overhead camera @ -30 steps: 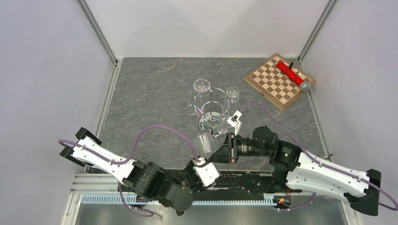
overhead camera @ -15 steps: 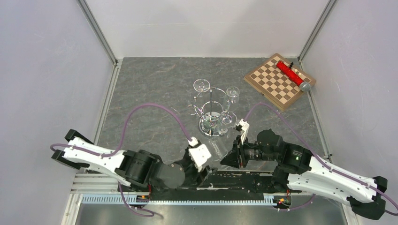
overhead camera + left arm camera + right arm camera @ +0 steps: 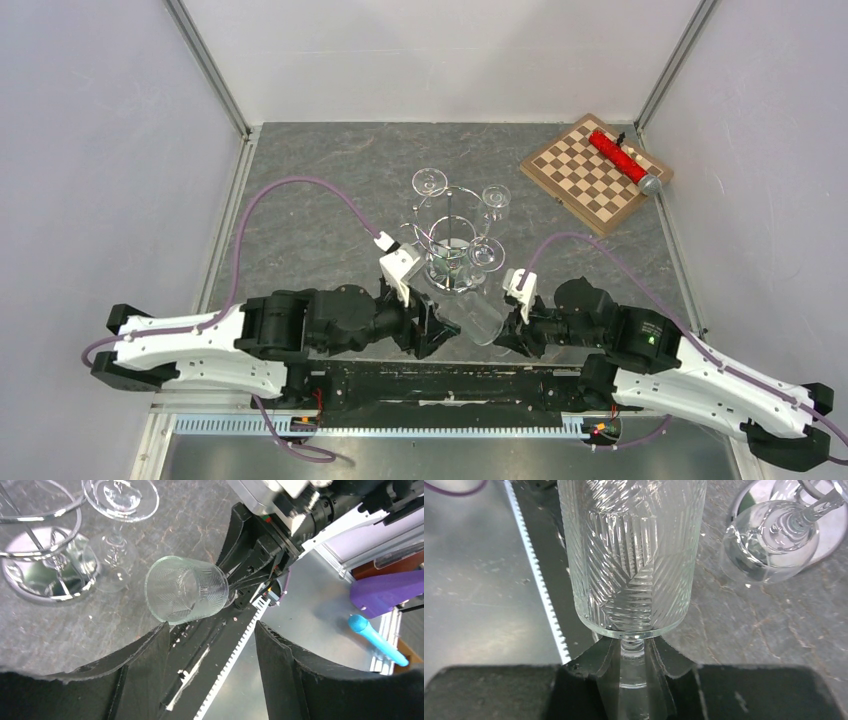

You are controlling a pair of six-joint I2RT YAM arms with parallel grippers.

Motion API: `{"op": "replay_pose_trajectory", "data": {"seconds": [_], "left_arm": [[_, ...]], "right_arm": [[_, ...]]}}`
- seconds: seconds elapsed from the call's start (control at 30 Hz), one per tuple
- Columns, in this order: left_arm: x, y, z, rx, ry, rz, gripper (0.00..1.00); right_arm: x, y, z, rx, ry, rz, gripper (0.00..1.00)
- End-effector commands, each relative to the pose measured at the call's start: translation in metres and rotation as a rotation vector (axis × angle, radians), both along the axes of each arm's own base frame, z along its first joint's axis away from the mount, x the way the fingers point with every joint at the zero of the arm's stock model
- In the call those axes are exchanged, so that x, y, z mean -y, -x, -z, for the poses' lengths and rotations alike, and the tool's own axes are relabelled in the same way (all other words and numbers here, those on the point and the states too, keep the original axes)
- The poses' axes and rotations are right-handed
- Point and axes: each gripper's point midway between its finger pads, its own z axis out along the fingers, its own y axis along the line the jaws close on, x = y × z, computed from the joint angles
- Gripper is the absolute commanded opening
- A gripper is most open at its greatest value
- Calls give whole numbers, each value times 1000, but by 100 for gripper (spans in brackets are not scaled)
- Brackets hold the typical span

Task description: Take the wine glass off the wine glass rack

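Observation:
A ribbed wine glass (image 3: 470, 318) lies sideways in the air near the table's front edge, off the wine glass rack (image 3: 452, 232). My right gripper (image 3: 512, 335) is shut on its stem, seen close up in the right wrist view as the wine glass (image 3: 631, 555) above the right gripper (image 3: 633, 655). My left gripper (image 3: 432, 328) stands open just left of the bowl. In the left wrist view the wine glass (image 3: 186, 589) sits just past the left gripper (image 3: 211, 630), with nothing between the fingers. The rack's mirrored base (image 3: 30, 577) is at the upper left.
Three other glasses hang on the rack, at the back left (image 3: 429, 183), back right (image 3: 496, 198) and front right (image 3: 486, 253). A chessboard (image 3: 585, 185) with a red object (image 3: 617, 156) lies at the back right. The toothed rail (image 3: 400, 428) runs along the near edge.
My right gripper has moved down and to the right with the glass. My left arm has swung forward to the bowl's left side and its jaws have widened.

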Motion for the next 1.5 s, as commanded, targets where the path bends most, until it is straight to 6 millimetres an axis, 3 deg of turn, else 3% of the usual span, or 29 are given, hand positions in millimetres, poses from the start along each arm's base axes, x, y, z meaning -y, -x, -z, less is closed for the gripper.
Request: {"op": "replay_pose_trajectory", "data": {"seconds": [0.0, 0.17, 0.53, 1.03, 1.23, 1.47], "left_arm": [[5, -3, 10, -154, 20, -11, 70], [-2, -22, 23, -263, 28, -72, 70], [-15, -43, 40, -432, 77, -143, 70], [-9, -39, 66, -570, 67, -118, 68], [-8, -40, 73, -594, 58, -115, 60], [-10, -43, 75, -606, 59, -117, 44]], "right_arm": [[-1, -19, -32, 216, -22, -32, 0], [-4, -22, -59, 291, -43, -68, 0], [-14, -30, -76, 418, -54, -125, 0], [-34, -35, -102, 463, -118, -151, 0], [-38, -36, -104, 465, -130, -151, 0], [-38, -40, -104, 483, -122, -133, 0]]}}
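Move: Ahead of the left hand's open fingers, the bowl of the wine glass lies some 3 cm farther out, 6 cm to the right and 10 cm lower. The right hand already pinches the stem, with the bowl about 3 cm ahead of it, 5 cm left and 2 cm above. From the left hand, the nearest glass still on the rack hangs roughly 13 cm ahead, 5 cm right and 12 cm down; the rack's middle is 15 cm straight ahead and 15 cm down. Sinking about 7 cm and reaching some 4.5 cm forward, the left hand comes down to the held glass's bowl, rolling some 30 degrees so its top side tips forward; its fingers begin closing only near the end, contact not visible. The right hand keeps its pinch on the stem, dips briefly, then lifts the glass and carries it forward and slightly left, rolling its top side back. ##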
